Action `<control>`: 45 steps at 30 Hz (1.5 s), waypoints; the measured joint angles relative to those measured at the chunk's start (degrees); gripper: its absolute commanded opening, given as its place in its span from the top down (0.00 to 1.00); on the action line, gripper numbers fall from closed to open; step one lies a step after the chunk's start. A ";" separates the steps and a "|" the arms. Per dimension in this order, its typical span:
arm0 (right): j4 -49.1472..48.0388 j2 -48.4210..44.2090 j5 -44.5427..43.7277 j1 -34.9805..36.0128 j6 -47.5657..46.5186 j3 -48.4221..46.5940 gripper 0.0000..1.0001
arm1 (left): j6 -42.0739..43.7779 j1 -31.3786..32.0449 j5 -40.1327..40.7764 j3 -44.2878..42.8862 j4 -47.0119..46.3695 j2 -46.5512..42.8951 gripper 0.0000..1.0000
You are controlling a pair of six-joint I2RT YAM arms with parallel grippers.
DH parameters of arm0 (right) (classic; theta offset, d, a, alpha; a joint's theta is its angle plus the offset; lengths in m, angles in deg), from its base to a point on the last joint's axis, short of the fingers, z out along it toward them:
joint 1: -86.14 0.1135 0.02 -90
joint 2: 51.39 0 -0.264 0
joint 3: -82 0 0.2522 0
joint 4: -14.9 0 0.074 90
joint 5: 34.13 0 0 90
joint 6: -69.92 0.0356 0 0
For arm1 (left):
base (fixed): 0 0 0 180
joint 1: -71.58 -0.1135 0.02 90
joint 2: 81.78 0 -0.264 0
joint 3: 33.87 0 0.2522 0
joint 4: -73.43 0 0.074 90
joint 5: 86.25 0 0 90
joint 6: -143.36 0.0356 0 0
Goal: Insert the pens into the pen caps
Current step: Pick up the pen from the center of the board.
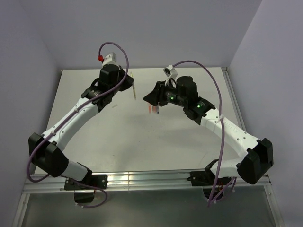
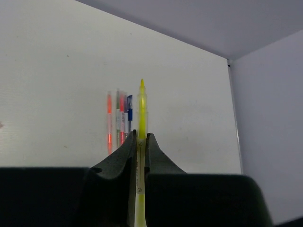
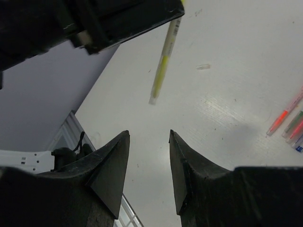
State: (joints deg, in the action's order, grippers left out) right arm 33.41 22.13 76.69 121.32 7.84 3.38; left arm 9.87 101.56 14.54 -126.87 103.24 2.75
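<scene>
My left gripper (image 2: 141, 135) is shut on a thin yellow pen (image 2: 141, 106), whose pointed end sticks out past the fingertips. In the top view this pen (image 1: 134, 90) hangs over the far middle of the table below the left gripper (image 1: 129, 81). The right wrist view shows the same yellow pen (image 3: 162, 68) in the air ahead of my right gripper (image 3: 149, 133), which is open and holds nothing. Several more pens (image 2: 119, 120) in orange, red and blue lie side by side on the table (image 1: 152, 109), under the right gripper (image 1: 151, 97). A tiny clear tube (image 3: 203, 66), possibly a pen cap, lies alone.
The white table (image 1: 132, 142) is walled by lilac panels at the back and both sides. Both arms reach in towards the far middle, their grippers close to each other. A metal rail (image 1: 147, 178) runs along the near edge.
</scene>
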 measured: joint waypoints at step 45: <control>-8.63 2.82 -0.15 0.22 4.28 -0.09 0.60 | -2.62 13.79 2.54 12.50 -15.85 -12.48 1.00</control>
State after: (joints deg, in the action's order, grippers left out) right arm 24.78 24.95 76.54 121.54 12.12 3.29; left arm 7.25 115.35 17.07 -114.37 87.40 -9.73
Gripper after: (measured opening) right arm 0.431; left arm 0.104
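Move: The left gripper already holds the yellow pen, tilted tip-up. The open right gripper, where it must go, lies about 12 cm back from it and 7 cm to its right, roughly level. From the right hand, the yellow pen's middle is some 11 cm ahead and 7 cm left, 1 cm lower. Counted from the left hand, the orange pen lies about 7 cm ahead, 11 cm right and 28 cm below; the blue pen stands 6 cm farther right. Bring the left gripper back about 8 cm, rightward and up, easing off as it carries the yellow pen's lower half in between the right gripper's open fingers; swing it clockwise, tip the fingers up and let its left side drop, some 20 degrees altogether. Nudge the right gripper a little forward, left and up to meet the pen, hold there, then barely start closing its fingers. ##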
